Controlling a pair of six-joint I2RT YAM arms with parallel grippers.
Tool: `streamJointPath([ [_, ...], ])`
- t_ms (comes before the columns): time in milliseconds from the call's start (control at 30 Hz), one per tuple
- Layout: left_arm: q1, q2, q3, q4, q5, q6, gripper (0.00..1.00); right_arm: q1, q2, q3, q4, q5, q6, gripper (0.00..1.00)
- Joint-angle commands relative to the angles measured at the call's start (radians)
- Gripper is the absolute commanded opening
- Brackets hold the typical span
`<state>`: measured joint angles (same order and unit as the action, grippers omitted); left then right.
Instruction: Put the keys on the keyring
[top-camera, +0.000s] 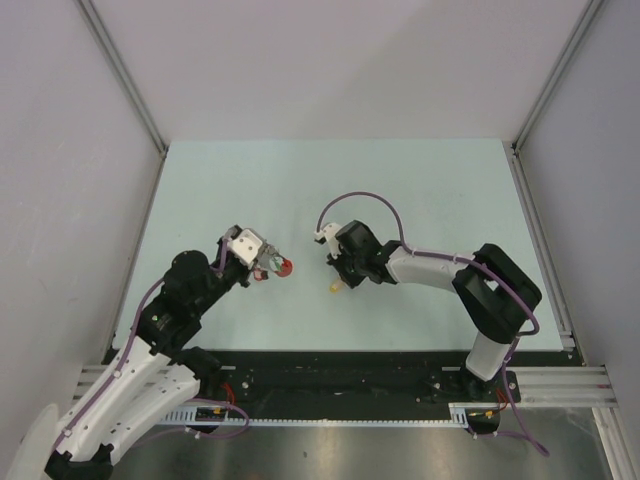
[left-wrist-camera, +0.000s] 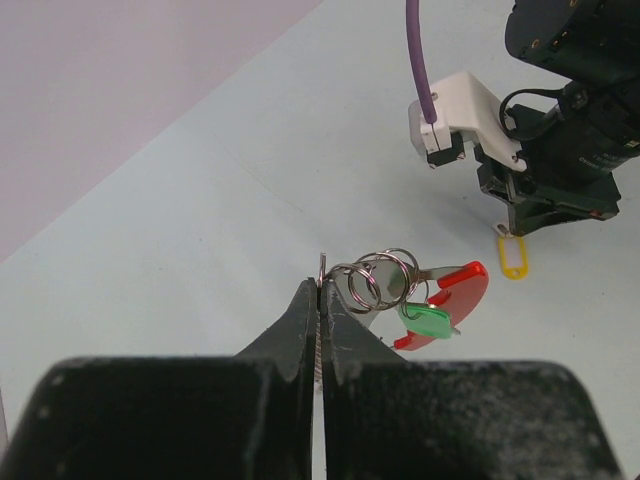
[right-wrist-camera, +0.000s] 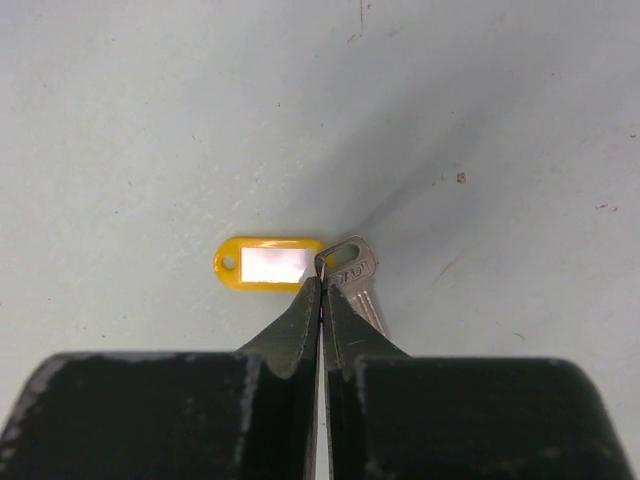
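Observation:
My left gripper is shut on the thin edge of the metal keyring. Its coiled loops carry a red tag and a green-headed key, which hang just past the fingertips. From above, this gripper is left of centre with the red tag beside it. My right gripper is shut just over the small wire loop of a silver key joined to a yellow tag, low over the table. From above it faces the left gripper, with the yellow tag under it.
The pale green table is bounded by grey walls and aluminium rails on both sides. A purple cable loops above the right wrist. The two grippers stand a short gap apart near the table's middle.

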<state>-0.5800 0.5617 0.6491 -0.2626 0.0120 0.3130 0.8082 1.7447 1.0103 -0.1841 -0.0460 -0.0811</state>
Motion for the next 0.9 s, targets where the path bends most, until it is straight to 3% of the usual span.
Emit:
streamJointPath([
  [0,0.009,-0.008,-0.005,0.066,-0.01,-0.014,0.01,0.006,-0.011,0.016,0.054,0.008,-0.013,0.04],
  [133,0.009,-0.008,-0.008,0.069,-0.01,-0.014,0.0,0.011,-0.043,0.005,0.058,0.014,-0.005,0.12],
  [400,0.009,-0.008,-0.011,0.076,-0.01,-0.015,0.0,0.017,-0.195,-0.039,0.089,0.078,0.036,0.53],
  [567,0.011,-0.017,-0.012,0.076,-0.01,-0.017,0.0,0.017,-0.342,-0.146,0.234,0.153,0.076,0.7],
  [733,0.011,-0.01,-0.014,0.082,-0.01,-0.018,0.0,0.02,-0.422,-0.305,0.357,0.199,0.135,0.72],
  [867,0.009,0.01,-0.011,0.083,-0.01,-0.022,0.0,0.043,-0.448,-0.409,0.469,0.251,0.17,0.68],
])
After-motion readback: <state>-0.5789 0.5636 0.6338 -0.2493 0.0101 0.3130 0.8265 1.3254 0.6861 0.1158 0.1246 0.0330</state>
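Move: The yellow-tagged key is at the right fingertips, its middle about 1 cm to their right and 1 cm below, down at the table. Its yellow tag lies roughly 2 cm left of those fingertips, 1 cm back and 1 cm lower. The keyring in the left gripper is some 14 cm left of the right hand, 4 cm back and 20 cm higher. From the left hand the key lies about 4 cm ahead, 17 cm right and 23 cm below. Open the right gripper wide to let go of the yellow-tagged key, then lift clear of it by about 9 cm, swinging the fingers up some 25 degrees out of their steep downward point. Shift about 3 cm right as the lift tops out, and begin sinking again by a centimetre or so, fingers still wide. Keep the left gripper still and shut on the keyring. ##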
